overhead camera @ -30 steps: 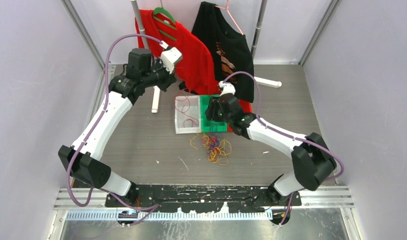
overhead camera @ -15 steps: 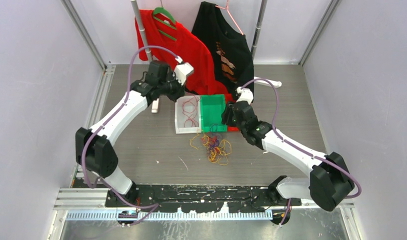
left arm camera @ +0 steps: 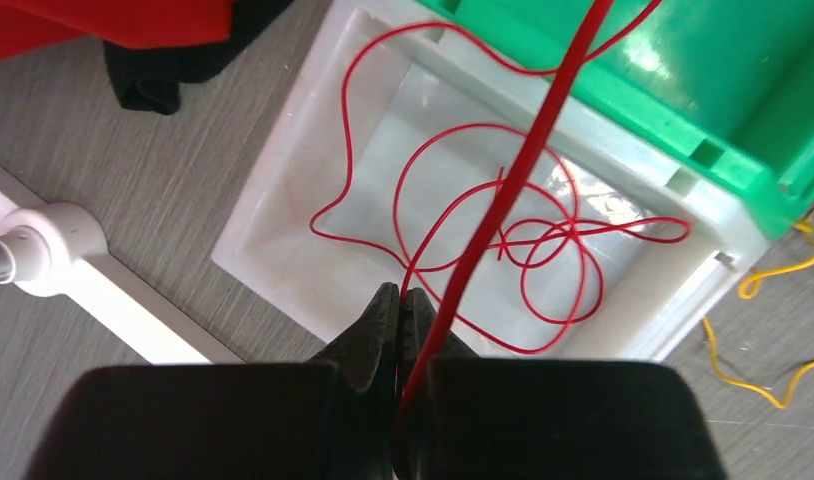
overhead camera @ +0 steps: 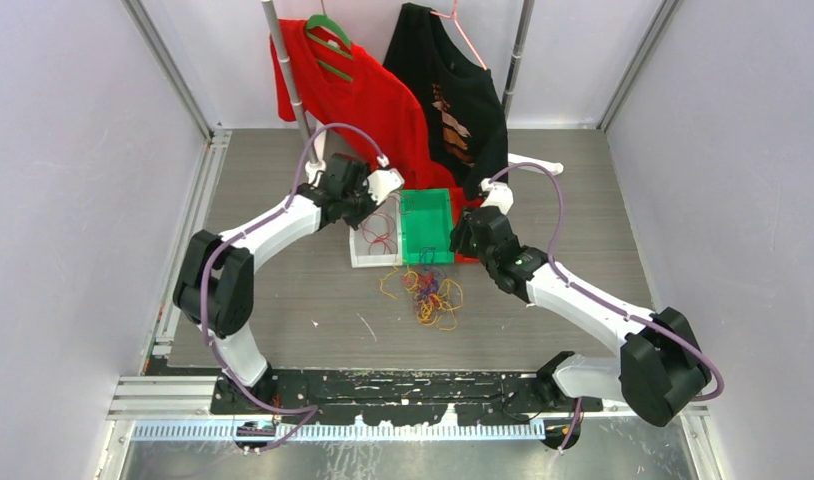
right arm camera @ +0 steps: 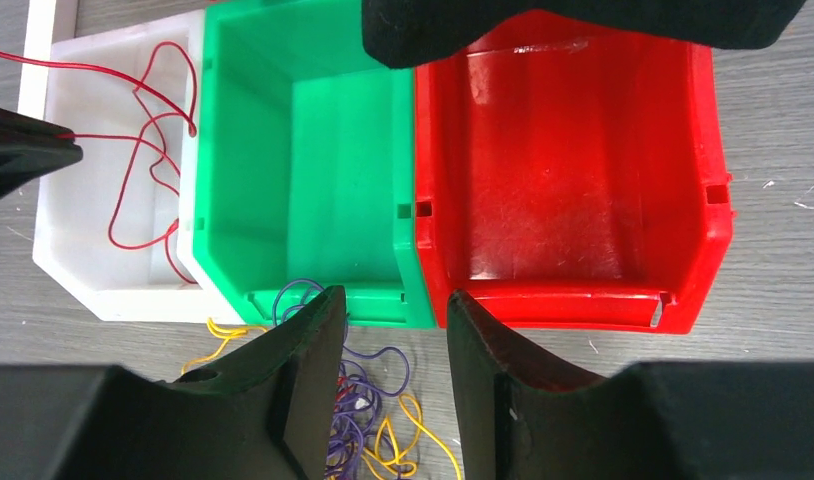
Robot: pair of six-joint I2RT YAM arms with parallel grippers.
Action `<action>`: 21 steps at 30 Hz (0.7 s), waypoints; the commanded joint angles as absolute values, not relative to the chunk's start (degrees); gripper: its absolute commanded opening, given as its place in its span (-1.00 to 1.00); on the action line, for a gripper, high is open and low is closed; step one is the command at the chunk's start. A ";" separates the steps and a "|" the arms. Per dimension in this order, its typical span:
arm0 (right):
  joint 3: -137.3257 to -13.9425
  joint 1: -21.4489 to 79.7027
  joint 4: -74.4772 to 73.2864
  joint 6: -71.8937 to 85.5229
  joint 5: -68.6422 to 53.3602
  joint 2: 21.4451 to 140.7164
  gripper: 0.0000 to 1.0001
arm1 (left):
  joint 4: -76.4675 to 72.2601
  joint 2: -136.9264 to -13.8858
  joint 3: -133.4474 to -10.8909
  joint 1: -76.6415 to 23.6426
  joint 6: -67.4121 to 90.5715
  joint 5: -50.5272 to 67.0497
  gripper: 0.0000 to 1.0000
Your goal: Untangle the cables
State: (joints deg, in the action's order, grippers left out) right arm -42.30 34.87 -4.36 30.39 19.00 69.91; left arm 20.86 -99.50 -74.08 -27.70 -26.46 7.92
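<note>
A tangle of purple, yellow and red cables (overhead camera: 431, 295) lies on the table just in front of the bins. More red cables (left arm camera: 523, 240) lie coiled in the white tray (overhead camera: 373, 263). My left gripper (left arm camera: 398, 296) hovers over that tray's edge, shut on one red cable (left arm camera: 528, 165) that loops up over the green bin's edge and back into the tray. My right gripper (right arm camera: 395, 300) is open with nothing between its fingers. It hangs above the front walls of the green bin and the red bin (right arm camera: 573, 170), with the tangle (right arm camera: 373, 420) below it.
A red shirt (overhead camera: 353, 95) and a black shirt (overhead camera: 453, 90) hang on a rack at the back; black cloth drapes over the red bin's far edge. The rack's white foot (left arm camera: 43, 250) lies left of the tray. A loose yellow cable (left arm camera: 773, 280) lies by the tray's corner.
The left arm moved down to the white tray, carrying the red cable. The right arm moved right from over the green bin towards the red bin, its jaws narrowing slightly.
</note>
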 commanded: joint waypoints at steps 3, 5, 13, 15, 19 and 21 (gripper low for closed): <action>-42.74 34.72 -1.23 31.74 18.86 71.47 -0.07 | 17.51 -99.73 -73.77 -27.81 -30.02 6.66 -0.82; -43.22 34.73 -1.23 31.57 18.71 72.13 -0.08 | 19.63 -99.10 -74.15 -27.71 -30.27 7.77 -0.48; -44.06 34.72 -0.98 31.30 16.22 73.32 -0.12 | 30.47 -93.95 -77.67 -24.74 -28.34 19.80 0.70; -44.39 34.72 -1.05 31.22 16.03 73.35 -0.12 | 31.93 -92.64 -78.62 -24.15 -27.40 22.36 0.87; -44.89 34.67 -1.13 31.28 15.36 73.43 -0.13 | 33.95 -91.86 -80.22 -24.07 -27.89 26.20 0.92; -44.92 34.72 -1.35 31.57 15.14 73.32 -0.13 | 33.87 -92.32 -80.58 -24.17 -27.91 27.23 0.90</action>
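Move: My left hand holds the red cable with its fingers shut, just inside the left side of the white bin. The bin's middle is about 4 cm to the right, level fore and aft, and some 8 cm below. The green bin is roughly 15 cm to the right and also level; the cable tangle lies about 16 cm right and 15 cm back. From my right hand, the white bin is some 17 cm left and 2 cm ahead. My left hand dips about 2 cm more towards the white bin, then spreads its fingers wide and lets go of the red cable. Still opening, it draws back some 3 cm and climbs about 6 cm clear of the bin. My empty right hand sinks about 2 cm over the near side of the other bins, fingers staying half open. ##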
